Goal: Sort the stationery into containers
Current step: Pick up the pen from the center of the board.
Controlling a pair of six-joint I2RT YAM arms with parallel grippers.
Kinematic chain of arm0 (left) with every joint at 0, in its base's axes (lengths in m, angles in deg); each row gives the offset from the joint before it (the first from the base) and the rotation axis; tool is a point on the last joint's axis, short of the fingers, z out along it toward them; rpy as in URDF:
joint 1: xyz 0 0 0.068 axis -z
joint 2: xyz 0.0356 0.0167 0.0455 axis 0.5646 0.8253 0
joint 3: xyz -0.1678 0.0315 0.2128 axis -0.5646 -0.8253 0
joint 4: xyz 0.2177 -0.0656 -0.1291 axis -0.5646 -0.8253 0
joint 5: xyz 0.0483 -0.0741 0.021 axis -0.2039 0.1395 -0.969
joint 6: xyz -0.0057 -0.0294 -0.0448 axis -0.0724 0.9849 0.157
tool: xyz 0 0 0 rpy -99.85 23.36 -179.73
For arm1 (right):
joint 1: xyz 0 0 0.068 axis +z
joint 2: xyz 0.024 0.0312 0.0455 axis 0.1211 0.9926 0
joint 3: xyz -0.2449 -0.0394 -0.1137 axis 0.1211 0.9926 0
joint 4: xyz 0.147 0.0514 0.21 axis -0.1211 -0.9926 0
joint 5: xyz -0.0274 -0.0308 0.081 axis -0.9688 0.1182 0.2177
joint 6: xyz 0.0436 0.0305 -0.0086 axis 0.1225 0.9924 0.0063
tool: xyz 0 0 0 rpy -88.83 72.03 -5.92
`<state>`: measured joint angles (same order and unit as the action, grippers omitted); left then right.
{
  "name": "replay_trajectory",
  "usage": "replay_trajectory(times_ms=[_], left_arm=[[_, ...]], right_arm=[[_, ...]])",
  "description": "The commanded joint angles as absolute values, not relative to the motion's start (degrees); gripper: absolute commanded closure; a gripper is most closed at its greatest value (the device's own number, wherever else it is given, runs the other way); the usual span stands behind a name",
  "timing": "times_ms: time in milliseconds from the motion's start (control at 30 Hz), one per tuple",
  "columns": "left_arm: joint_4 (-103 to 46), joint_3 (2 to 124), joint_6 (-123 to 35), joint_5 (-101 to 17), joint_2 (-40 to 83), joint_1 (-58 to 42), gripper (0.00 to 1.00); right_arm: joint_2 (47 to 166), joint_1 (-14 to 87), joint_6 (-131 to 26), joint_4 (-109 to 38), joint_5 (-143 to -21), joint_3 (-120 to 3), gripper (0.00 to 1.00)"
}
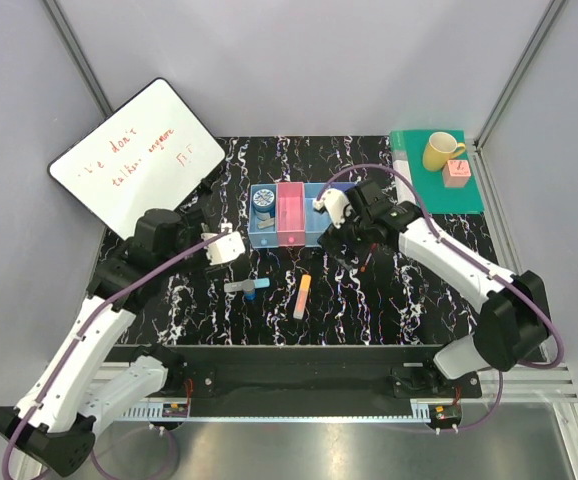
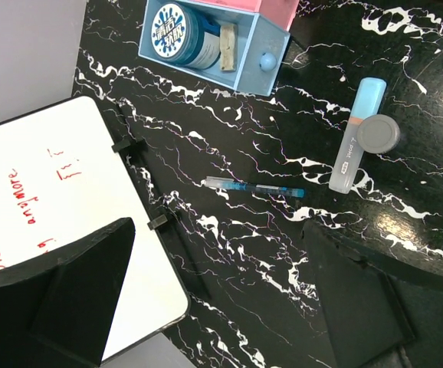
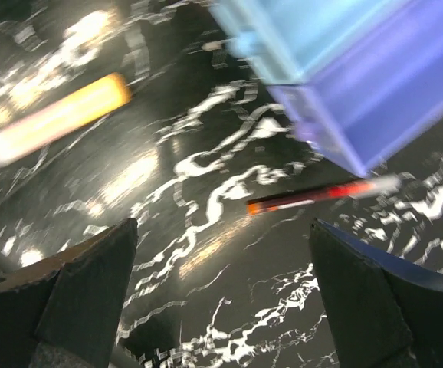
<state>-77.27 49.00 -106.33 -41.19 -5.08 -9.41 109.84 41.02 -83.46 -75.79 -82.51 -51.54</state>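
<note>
The containers stand as a joined row at mid-table. Their left light-blue bin holds a blue round bottle and a white eraser. Loose on the black marbled table lie a blue pen, a grey marker with a cyan tip, an orange-yellow bar and a red pen. My left gripper hovers open and empty near the blue pen. Over the table beside the purple bin, my right gripper is open and empty, the red pen just ahead of it.
A whiteboard with red writing leans at the back left, its corner under my left fingers. A green book at the back right carries a yellow mug and a pink cube. Grey walls enclose the table.
</note>
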Motion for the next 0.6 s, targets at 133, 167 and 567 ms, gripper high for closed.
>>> replay_trajectory(times_ms=[133, 167, 567], left_arm=[[-72.88, 42.88, -100.56, -41.73, -7.03, -9.07, 0.01], [-72.35, 42.53, -97.15, -42.44, -5.81, -9.15, 0.01], [-70.50, 50.95, -77.53, -46.67, 13.08, -14.67, 0.01]], right_arm=[[110.06, 30.17, -70.10, -64.35, -96.46, -48.20, 0.03], [110.14, 28.94, -69.39, -63.74, -97.27, -48.37, 0.03], [113.48, 22.08, -62.63, -64.26, -91.30, -49.78, 0.04]])
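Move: The blue pen lies about 11 cm ahead of the left hand, 2 cm to its right and 22 cm below; the blue-grey highlighter is some 9 cm nearer the base than that pen and 11 cm right of it. From the right hand, the red pen lies about 9 cm ahead, 6 cm right and 13 cm below, with the purple bin some 19 cm ahead, 1 cm left, and the orange-pink highlighter 5 cm back, 13 cm left. Down goes the left hand, about 8 cm towards the blue pen, its fingers tipping further downward and turning counter-clockwise. The right hand sweeps right some 12 cm and forward 8 cm, past the purple bin's near end and over to the red pen's far right side, twisting 40 degrees clockwise almost level. Both grippers stay wide open, touching nothing. ##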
